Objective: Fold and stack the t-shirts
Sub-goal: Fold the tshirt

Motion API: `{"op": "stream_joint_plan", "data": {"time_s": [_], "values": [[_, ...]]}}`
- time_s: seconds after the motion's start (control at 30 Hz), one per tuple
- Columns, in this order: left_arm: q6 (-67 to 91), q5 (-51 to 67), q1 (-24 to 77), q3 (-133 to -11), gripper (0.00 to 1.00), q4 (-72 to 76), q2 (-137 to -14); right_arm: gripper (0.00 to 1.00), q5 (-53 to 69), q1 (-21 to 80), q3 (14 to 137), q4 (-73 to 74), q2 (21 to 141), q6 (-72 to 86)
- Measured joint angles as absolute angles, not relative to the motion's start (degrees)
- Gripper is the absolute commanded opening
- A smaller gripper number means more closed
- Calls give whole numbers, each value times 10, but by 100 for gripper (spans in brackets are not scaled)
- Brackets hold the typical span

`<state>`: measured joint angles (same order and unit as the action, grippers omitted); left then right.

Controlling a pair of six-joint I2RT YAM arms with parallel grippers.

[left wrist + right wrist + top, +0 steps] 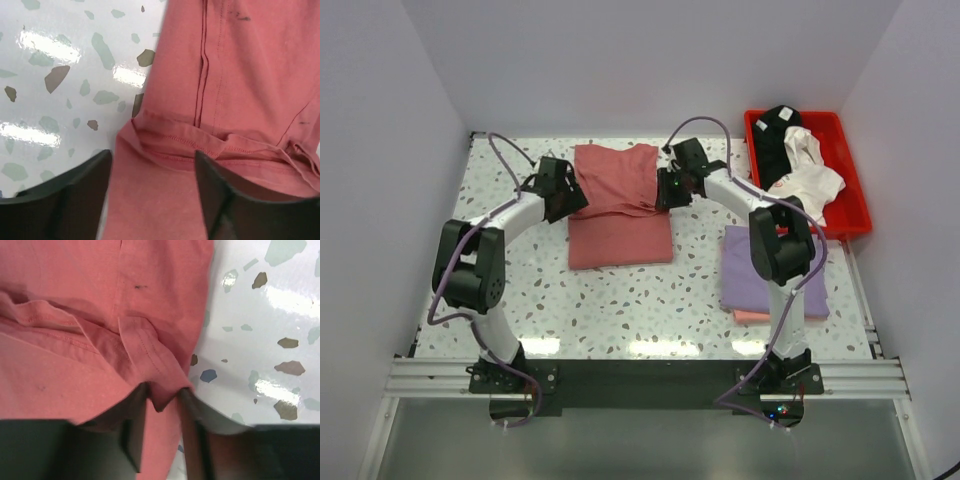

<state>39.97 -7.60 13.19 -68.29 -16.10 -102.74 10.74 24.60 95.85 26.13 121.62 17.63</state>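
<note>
A dusty red t-shirt (620,200) lies mid-table, its near part folded up to the middle. My left gripper (576,203) is at its left edge. In the left wrist view that gripper (152,165) stands open over the red cloth (240,75), a hem fold just ahead of its fingers. My right gripper (666,190) is at the shirt's right edge. There its jaws (164,392) stand a little apart, and a corner of the red cloth (75,315) hangs loose in the gap. A folded lavender t-shirt (770,270) lies on a pale pink one (752,317) at the right.
A red tray (854,175) at the back right holds a black t-shirt (775,140) and a white one (810,175). White walls close in the speckled table (620,300) on three sides. Both arm bases stand on the rail at the near edge.
</note>
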Motion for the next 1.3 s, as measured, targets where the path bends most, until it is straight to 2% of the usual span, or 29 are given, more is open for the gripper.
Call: {"op": "stream_joint_plan", "data": {"time_s": [0.07,0.13,0.17,0.23,0.4,0.67,0.9,1.13,1.3], "values": [[399,-74,129,-685,90,-163,-1030,51,116,242,969,264,1225,175],[396,-71,128,-688,99,-163,-1029,62,126,239,975,266,1226,170],[394,-69,128,-690,100,-163,-1028,67,134,239,978,265,1224,166],[394,-63,128,-689,100,-164,-1019,99,149,237,976,263,1220,161],[395,-46,128,-639,100,-149,-938,99,182,239,911,252,1162,155],[422,-21,128,-453,100,-150,-739,99,191,298,821,233,1069,154],[444,-16,128,-359,100,-201,-633,99,195,374,864,201,1148,154],[447,-19,128,-349,100,-230,-584,99,157,378,899,148,1231,157],[450,-19,128,-345,100,-234,-583,99,93,378,914,96,1247,161]]}}
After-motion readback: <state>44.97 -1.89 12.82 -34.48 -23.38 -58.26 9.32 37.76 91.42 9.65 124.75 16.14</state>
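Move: The half-folded t-shirt lies under both hands, its middle about 10 cm to the left hand's right and 10 cm to the right hand's left, level with both and some 2 cm below. Its front edge is about 15 cm back from the left hand and 10 cm to the right; the right fingers are at its right-hand edge. The purple stack lies about 27 cm right of the right hand and 17 cm back. The right fingers spread wide off the shirt's right-hand corner; the hand lifts back some 10 cm, swings about 11 cm left, then dips and pushes forward about 6 cm, low over the middle of the shirt, seeming to brush the cloth. The already parting left fingers open fully, and that hand arcs up and back some 17 cm to the front-left corner. ##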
